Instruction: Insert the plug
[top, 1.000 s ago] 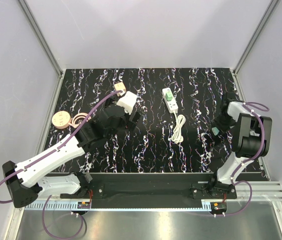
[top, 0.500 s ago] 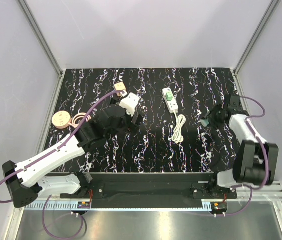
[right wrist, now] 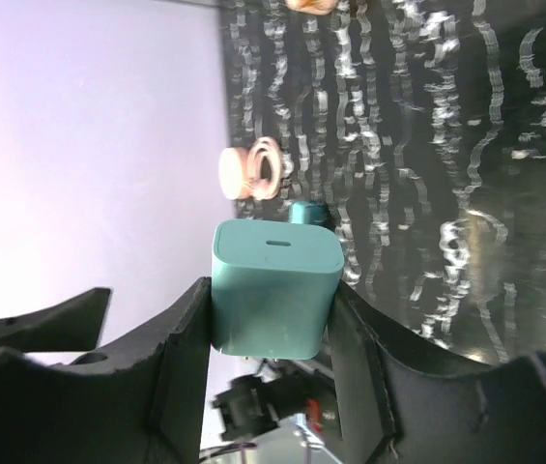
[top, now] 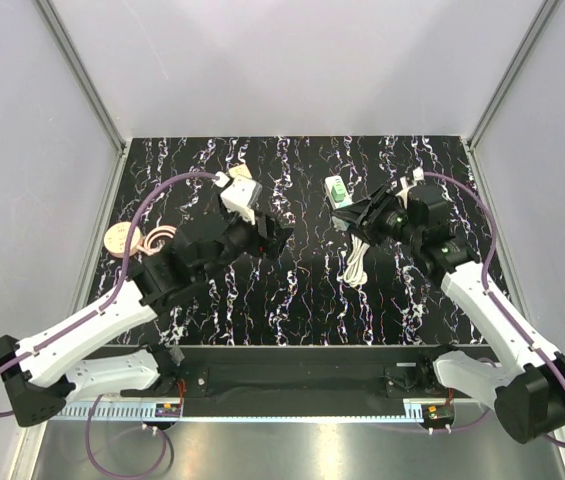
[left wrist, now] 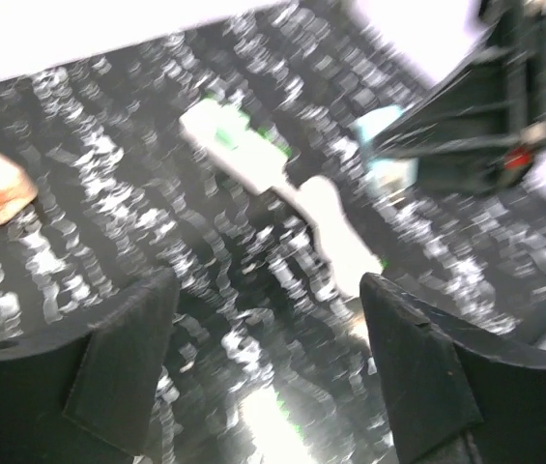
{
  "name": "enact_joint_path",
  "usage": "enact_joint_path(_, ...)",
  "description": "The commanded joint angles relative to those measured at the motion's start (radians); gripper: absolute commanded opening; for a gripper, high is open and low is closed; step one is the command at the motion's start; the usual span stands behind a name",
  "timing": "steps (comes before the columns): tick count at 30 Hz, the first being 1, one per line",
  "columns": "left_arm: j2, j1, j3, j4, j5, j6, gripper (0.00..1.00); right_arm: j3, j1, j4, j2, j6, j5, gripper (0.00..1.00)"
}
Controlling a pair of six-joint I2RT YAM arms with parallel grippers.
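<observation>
A white power strip lies at mid-back of the table, with the light-green plug at its far end. In the blurred left wrist view the strip shows with green flecks. My right gripper hovers right beside the strip. It is shut on a teal cube-like block, held between both fingers with small prongs under it. My left gripper stands open to the left of the strip, with nothing between its fingers.
The strip's coiled white cord trails toward the near edge. A tan disc and a pink loop lie at the left edge. A small tan block sits at the back left. Grey walls enclose the table.
My right arm has swung from the right edge leftward to the power strip, carrying the teal block. My left arm has shifted slightly and its jaws have narrowed a little.
</observation>
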Motion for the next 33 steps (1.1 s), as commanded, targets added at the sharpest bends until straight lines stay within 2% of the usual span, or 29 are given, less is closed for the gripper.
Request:
enact_joint_path(1,-0.025,-0.002,-0.06,0.282,0.103,-0.084,0.77,-0.025,0.046,0.14,-0.037,0.153,0.008,0.0)
enact_joint_path(3,0.01,-0.002,-0.05,0.299,0.114,-0.113,0.72,-0.032,0.082,0.149,-0.055,0.166,0.046,0.0)
enact_joint_path(9,0.127,-0.008,-0.001,0.34,0.2,-0.149,0.67,-0.107,0.15,0.21,-0.086,0.261,0.098,0.0)
enact_joint_path(10,0.14,-0.009,0.005,0.35,0.201,-0.15,0.66,-0.114,0.155,0.259,-0.084,0.273,0.097,0.0)
enact_joint_path(16,0.214,-0.025,0.038,0.356,0.188,-0.153,0.63,-0.133,0.178,0.293,-0.09,0.313,0.109,0.0)
enact_joint_path(19,0.217,-0.034,0.032,0.376,0.174,-0.155,0.62,-0.138,0.184,0.299,-0.098,0.327,0.112,0.0)
enact_joint_path(25,0.225,-0.04,0.022,0.399,0.157,-0.155,0.5,-0.16,0.202,0.318,-0.11,0.352,0.129,0.0)
enact_joint_path(33,0.231,-0.046,0.015,0.399,0.138,-0.156,0.5,-0.155,0.227,0.333,-0.103,0.364,0.154,0.0)
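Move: The plug sits clamped in the right fingers, some 15 cm to the left hand's right, about 5 cm farther out and 6 cm lower. The left gripper, which it is taken to, lies from the right hand roughly 14 cm left, 5 cm back and 6 cm higher. On the table, the cord coil is about 20 cm right of the left hand, 7 cm ahead and 30 cm down; the power strip's middle is some 20 cm ahead of the right hand, 3 cm right and 24 cm below. The plug, still pinched by the right hand, is carried about 5 cm left and 3 cm back with a slight rise, rolling left side up some 15 degrees. The left hand comes about 9 cm right to meet it, lifting briefly, then dipping and ending slightly lower, turning a little clockwise while its wide-open fingers narrow to half open around the prong end. Whether they touch can't be seen. ##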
